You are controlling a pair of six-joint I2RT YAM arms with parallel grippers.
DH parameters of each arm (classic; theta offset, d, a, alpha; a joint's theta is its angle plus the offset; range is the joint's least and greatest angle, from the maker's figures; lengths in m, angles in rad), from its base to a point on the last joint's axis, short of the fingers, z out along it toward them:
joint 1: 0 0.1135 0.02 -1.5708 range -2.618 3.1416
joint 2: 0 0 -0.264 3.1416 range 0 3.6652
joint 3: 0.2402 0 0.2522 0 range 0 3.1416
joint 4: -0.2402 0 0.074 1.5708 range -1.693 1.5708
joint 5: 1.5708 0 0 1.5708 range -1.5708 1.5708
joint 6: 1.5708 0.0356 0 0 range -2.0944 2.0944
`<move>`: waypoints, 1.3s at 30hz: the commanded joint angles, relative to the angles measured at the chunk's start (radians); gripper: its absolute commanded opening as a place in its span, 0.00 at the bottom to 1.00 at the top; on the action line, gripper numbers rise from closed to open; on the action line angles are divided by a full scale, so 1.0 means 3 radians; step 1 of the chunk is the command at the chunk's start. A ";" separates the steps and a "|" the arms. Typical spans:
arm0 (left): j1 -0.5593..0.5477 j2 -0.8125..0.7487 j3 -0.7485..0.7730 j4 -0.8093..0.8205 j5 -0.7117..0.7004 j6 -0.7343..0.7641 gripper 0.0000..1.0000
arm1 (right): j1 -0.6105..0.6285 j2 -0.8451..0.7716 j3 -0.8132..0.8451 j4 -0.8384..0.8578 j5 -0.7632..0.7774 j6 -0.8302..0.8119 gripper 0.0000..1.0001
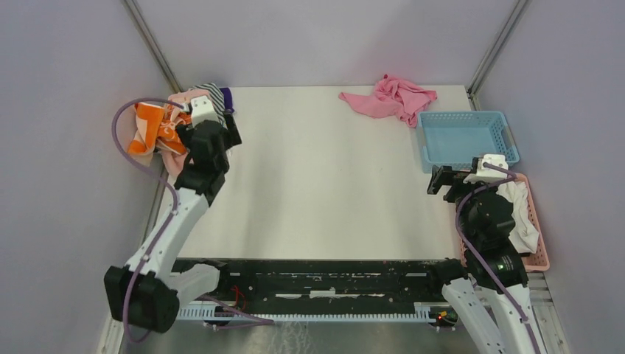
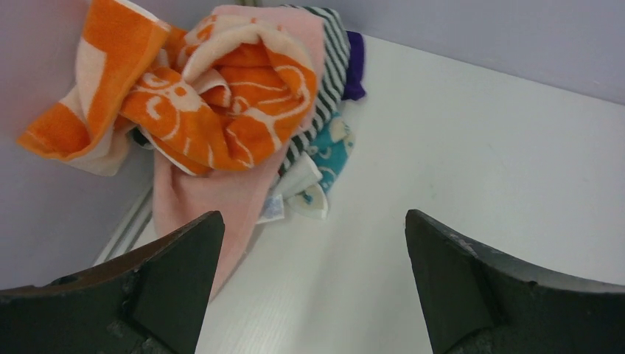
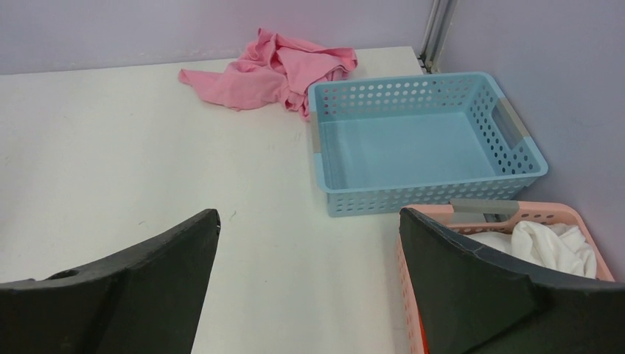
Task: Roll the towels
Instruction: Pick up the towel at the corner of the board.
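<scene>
The towels lie in a crumpled pile at the table's far left corner. The orange towel (image 1: 151, 131) (image 2: 221, 110) with its white pattern sits on top. The pale pink towel (image 2: 210, 199) hangs below it, a white label at its edge. My left gripper (image 1: 214, 131) (image 2: 311, 214) hovers just short of the pile, jaws open and empty over bare table. My right gripper (image 1: 444, 181) (image 3: 309, 214) is open and empty too, high at the right side beside the baskets.
A striped cloth (image 2: 335, 51), a purple one (image 2: 355, 70) and a teal-patterned one (image 2: 332, 147) share the pile. A brighter pink cloth (image 1: 390, 97) (image 3: 273, 70) lies at the back right. A blue basket (image 1: 464, 114) (image 3: 413, 195) stands empty; a pink basket (image 1: 542, 243) (image 3: 545, 216) holds white cloth (image 1: 519, 210).
</scene>
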 commanded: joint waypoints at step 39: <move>0.1976 0.1301 0.1527 0.0354 0.2448 -0.1187 0.03 | 0.0232 -0.0199 -0.0051 0.0148 -0.0288 -0.0078 1.00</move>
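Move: The orange towel lies heaped at the far left corner, about 13 cm ahead of the left hand, 19 cm to its left and 14 cm below. The peach towel under it is some 6 cm ahead and 10 cm left of that hand. The striped towel is about 19 cm ahead and 5 cm left, both roughly 20 cm below. From the right hand the orange towel is about 87 cm left, 25 cm ahead and 15 cm below. The left hand sweeps 20 cm left, forward and down, pinches the orange towel and lifts some 8 cm. ##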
